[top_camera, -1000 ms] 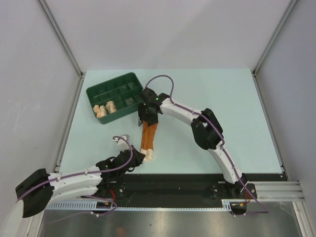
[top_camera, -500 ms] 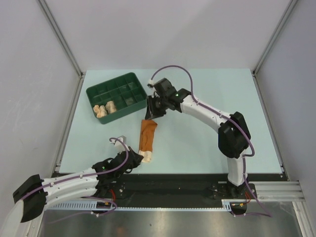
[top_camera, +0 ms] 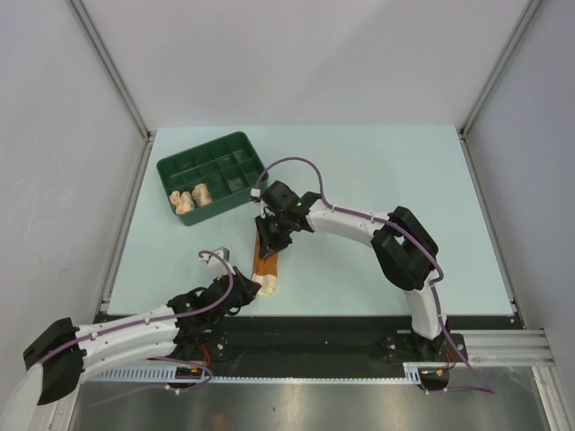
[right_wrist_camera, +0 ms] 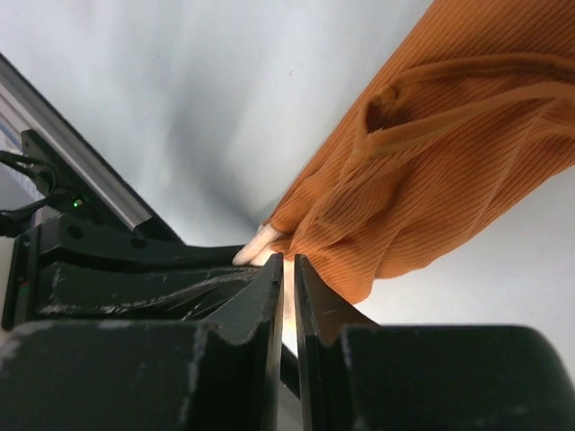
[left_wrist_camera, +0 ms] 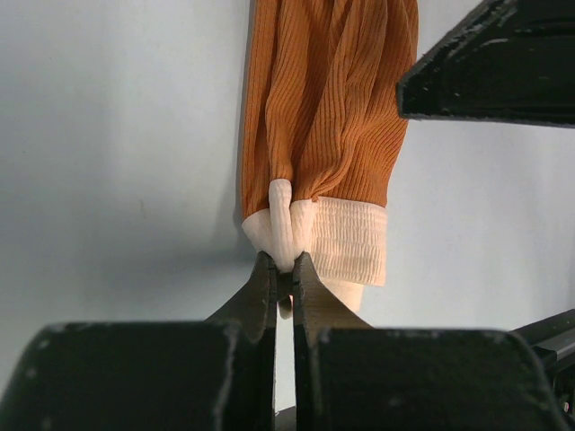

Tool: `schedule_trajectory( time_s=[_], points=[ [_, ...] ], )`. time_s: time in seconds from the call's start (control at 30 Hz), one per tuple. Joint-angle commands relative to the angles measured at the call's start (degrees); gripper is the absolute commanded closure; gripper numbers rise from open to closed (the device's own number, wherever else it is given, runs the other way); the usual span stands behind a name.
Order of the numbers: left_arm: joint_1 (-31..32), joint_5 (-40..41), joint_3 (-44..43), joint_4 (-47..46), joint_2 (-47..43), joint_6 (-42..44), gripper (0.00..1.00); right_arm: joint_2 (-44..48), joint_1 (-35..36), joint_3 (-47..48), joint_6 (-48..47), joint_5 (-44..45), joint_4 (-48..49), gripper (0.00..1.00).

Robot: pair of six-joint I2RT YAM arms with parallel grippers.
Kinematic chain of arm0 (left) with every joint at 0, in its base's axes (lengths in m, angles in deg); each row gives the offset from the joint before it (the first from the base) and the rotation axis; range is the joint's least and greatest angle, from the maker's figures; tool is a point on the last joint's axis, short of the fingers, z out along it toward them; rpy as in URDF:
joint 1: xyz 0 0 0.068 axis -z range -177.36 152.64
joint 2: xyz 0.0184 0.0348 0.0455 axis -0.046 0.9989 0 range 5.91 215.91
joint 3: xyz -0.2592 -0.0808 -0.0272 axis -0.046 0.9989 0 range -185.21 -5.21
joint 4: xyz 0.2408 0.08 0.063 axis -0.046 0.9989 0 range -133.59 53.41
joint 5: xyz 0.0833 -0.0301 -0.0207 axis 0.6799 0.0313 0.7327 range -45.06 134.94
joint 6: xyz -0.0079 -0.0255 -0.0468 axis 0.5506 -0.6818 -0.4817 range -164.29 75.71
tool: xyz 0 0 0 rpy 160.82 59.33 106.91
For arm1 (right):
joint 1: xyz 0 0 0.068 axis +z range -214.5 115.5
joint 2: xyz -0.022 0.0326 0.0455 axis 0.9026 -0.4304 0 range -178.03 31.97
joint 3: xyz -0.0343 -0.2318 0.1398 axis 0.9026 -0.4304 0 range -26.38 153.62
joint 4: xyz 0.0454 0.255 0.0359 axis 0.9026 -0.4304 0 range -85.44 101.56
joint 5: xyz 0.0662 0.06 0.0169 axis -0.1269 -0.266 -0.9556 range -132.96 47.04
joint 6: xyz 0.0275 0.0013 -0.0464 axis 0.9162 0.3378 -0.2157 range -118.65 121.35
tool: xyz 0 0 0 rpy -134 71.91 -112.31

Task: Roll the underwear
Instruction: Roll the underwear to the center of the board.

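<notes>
The rust-orange underwear (top_camera: 267,262) with cream edging lies as a narrow strip near the table's front edge. My left gripper (top_camera: 259,287) is shut on a pinch of the cream edging (left_wrist_camera: 346,242) at its near end; in the left wrist view the left gripper (left_wrist_camera: 281,266) holds that fold between its tips. My right gripper (top_camera: 272,238) stands over the middle of the strip. In the right wrist view the right gripper (right_wrist_camera: 288,260) has its jaws almost together, with bunched orange cloth (right_wrist_camera: 431,162) at the tips. Two rolled pieces of underwear (top_camera: 191,197) sit in the tray.
The dark green compartment tray (top_camera: 184,166) stands at the back left of the pale mat, just beyond my right gripper. My left arm (top_camera: 135,328) lies low along the front edge. Metal frame rails border the mat on both sides.
My right gripper came forward from the far end of the orange underwear to over its middle, and its jaws closed. The left gripper kept its hold.
</notes>
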Motion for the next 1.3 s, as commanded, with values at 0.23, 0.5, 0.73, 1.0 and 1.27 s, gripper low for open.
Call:
schedule_trajectory(
  time_s=[0.23,0.5,0.73,1.0,1.27],
  points=[
    [-0.2,-0.9,1.1,4.4,-0.4,-0.2,1.0,-3.5,0.2,0.8,0.8,3.5,2.1,0.89],
    [-0.2,-1.3,1.2,3.3,1.1,-0.1,1.0,-7.1,0.9,4.1,1.0,1.9,3.9,0.89],
    [-0.1,-1.3,1.2,3.1,1.3,0.1,1.0,-10.5,1.0,6.5,1.2,1.7,3.8,0.89],
    [-0.2,-1.2,-1.0,6.8,0.5,0.7,1.0,-9.9,0.8,7.4,-0.6,1.4,3.5,0.78],
    [-7.6,-11.7,-4.5,13.5,-6.3,7.2,1.0,9.6,-6.4,-0.9,-7.7,-0.5,7.7,0.35]
  ],
)
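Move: The brown body of the underwear lies under the right hand, its middle about 6 cm below, some 2 cm to the left and 3 cm farther out. The cream waistband is roughly 8 cm back and 1 cm left of that hand, 6 cm down. The green box sits some 24 cm ahead and 16 cm left. For the left hand, already shut on the waistband's left edge, the body's middle is about 8 cm ahead and 3 cm right. With the left fingers still pinching the waistband's edge and holding it in place, the right hand, nearly shut, sinks about 5 cm onto the brown fabric and slides roughly 2 cm left as it gets low. It then opens to over half, rises some 3.5 cm and starts forward and back to the right, while the left hand shifts about 1 cm left. ##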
